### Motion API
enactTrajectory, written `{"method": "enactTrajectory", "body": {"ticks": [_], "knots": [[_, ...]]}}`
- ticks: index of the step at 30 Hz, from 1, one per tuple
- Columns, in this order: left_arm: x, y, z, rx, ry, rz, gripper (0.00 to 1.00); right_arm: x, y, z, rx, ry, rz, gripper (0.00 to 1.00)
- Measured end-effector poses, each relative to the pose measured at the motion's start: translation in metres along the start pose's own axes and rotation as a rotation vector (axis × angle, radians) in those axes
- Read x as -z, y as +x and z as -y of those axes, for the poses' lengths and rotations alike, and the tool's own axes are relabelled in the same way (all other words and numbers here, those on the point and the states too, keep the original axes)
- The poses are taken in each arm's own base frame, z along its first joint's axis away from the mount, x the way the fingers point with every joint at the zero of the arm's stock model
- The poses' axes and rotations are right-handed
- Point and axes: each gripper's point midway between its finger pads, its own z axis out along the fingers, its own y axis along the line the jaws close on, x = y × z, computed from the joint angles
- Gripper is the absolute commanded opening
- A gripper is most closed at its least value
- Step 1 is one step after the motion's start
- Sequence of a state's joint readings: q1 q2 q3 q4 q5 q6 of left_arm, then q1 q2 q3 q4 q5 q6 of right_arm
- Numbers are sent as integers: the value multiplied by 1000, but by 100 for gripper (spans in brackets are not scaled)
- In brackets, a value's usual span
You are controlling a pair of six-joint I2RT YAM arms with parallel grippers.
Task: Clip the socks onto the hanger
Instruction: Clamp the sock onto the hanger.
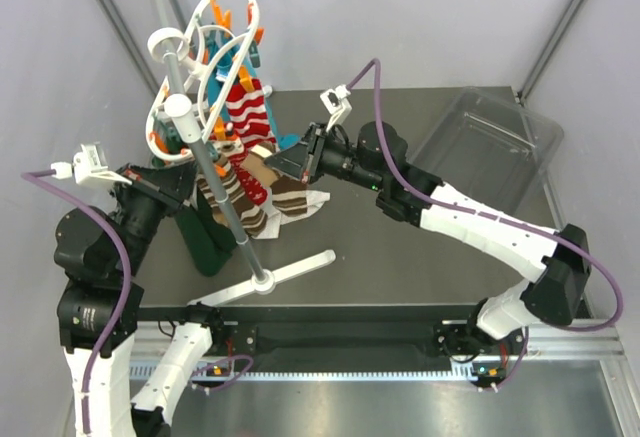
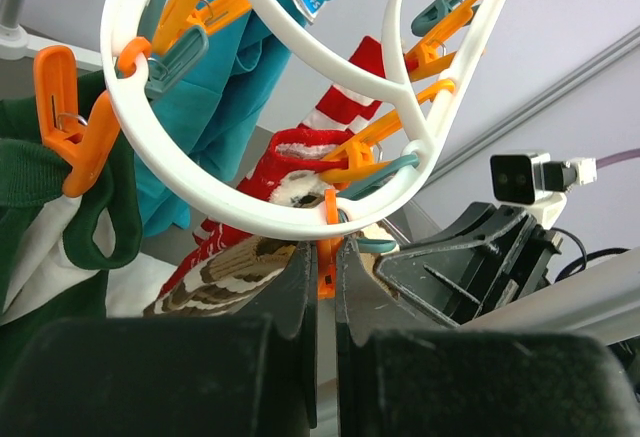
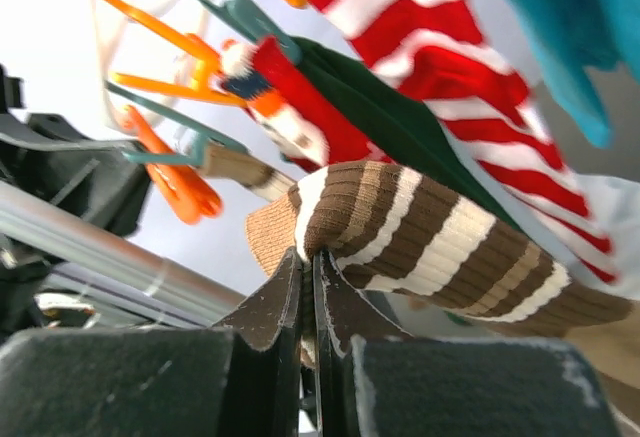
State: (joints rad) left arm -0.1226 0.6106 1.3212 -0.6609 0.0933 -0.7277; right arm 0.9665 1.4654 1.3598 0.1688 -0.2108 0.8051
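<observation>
The white ring hanger (image 1: 205, 52) with orange clips stands on a grey pole (image 1: 225, 202) at the left. Red-and-white socks (image 1: 248, 107) hang from it, and brown-and-cream socks (image 1: 240, 207) hang lower by the pole. My left gripper (image 2: 325, 257) is shut on an orange clip (image 2: 326, 269) just under the hanger's white ring (image 2: 250, 219), with a brown sock (image 2: 225, 275) beside it. My right gripper (image 3: 312, 257) is shut on the cuff of a brown-and-cream striped sock (image 3: 430, 232), raised close to an orange clip (image 3: 180, 185). The two grippers are apart, on either side of the pole.
A clear plastic bin (image 1: 500, 137) stands at the back right. A dark green garment (image 1: 205, 242) and a teal cloth (image 2: 220, 107) hang on the hanger. A white cloth (image 1: 318, 200) lies under the socks. The hanger's white foot (image 1: 290, 272) lies on the table at the pole's base.
</observation>
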Motion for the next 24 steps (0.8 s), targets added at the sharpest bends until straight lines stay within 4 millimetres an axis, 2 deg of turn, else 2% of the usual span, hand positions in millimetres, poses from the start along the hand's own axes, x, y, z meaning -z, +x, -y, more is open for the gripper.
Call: {"method": "enactTrajectory", "body": {"ticks": [3,8,13,24], "knots": [[0,0,0,-3,2,2,0,-10,0,-9,-30,-45,-10,0],[0,-1,0,-9,4,4,0,-20,13,-13,-75,-79,-56,0],[-1,-1,0,-16,4,5,0,-25,23,-27,-108,-134,-88,0],[1,-2,0,-24,6,12,0,-26,19,-47,-131,-207,-80,0]]}}
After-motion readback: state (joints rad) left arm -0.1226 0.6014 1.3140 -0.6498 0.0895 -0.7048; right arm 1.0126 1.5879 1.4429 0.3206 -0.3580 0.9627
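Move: The right hand still pinches the last brown striped sock, its tan end sticking out past the fingertips. The orange clip meant for it lies about 8 cm to the left of that hand, 3 cm back and 2 cm higher. The hung red sock is about 7 cm left and 2 cm ahead of the right hand, the red-and-white sock about 4 cm left and 7 cm ahead. From the left hand, which grips the clip, the held sock's end is some 8 cm right and 4 cm ahead. Leftward first, then curving back towards its base and rising a little at the end, the right hand carries the pinched sock about 4 cm left and 3 cm back, up to the jaws of the orange clip. It turns about 12 degrees counter-clockwise, fingers shut throughout. The left hand stays in place, still gripping the clip. ##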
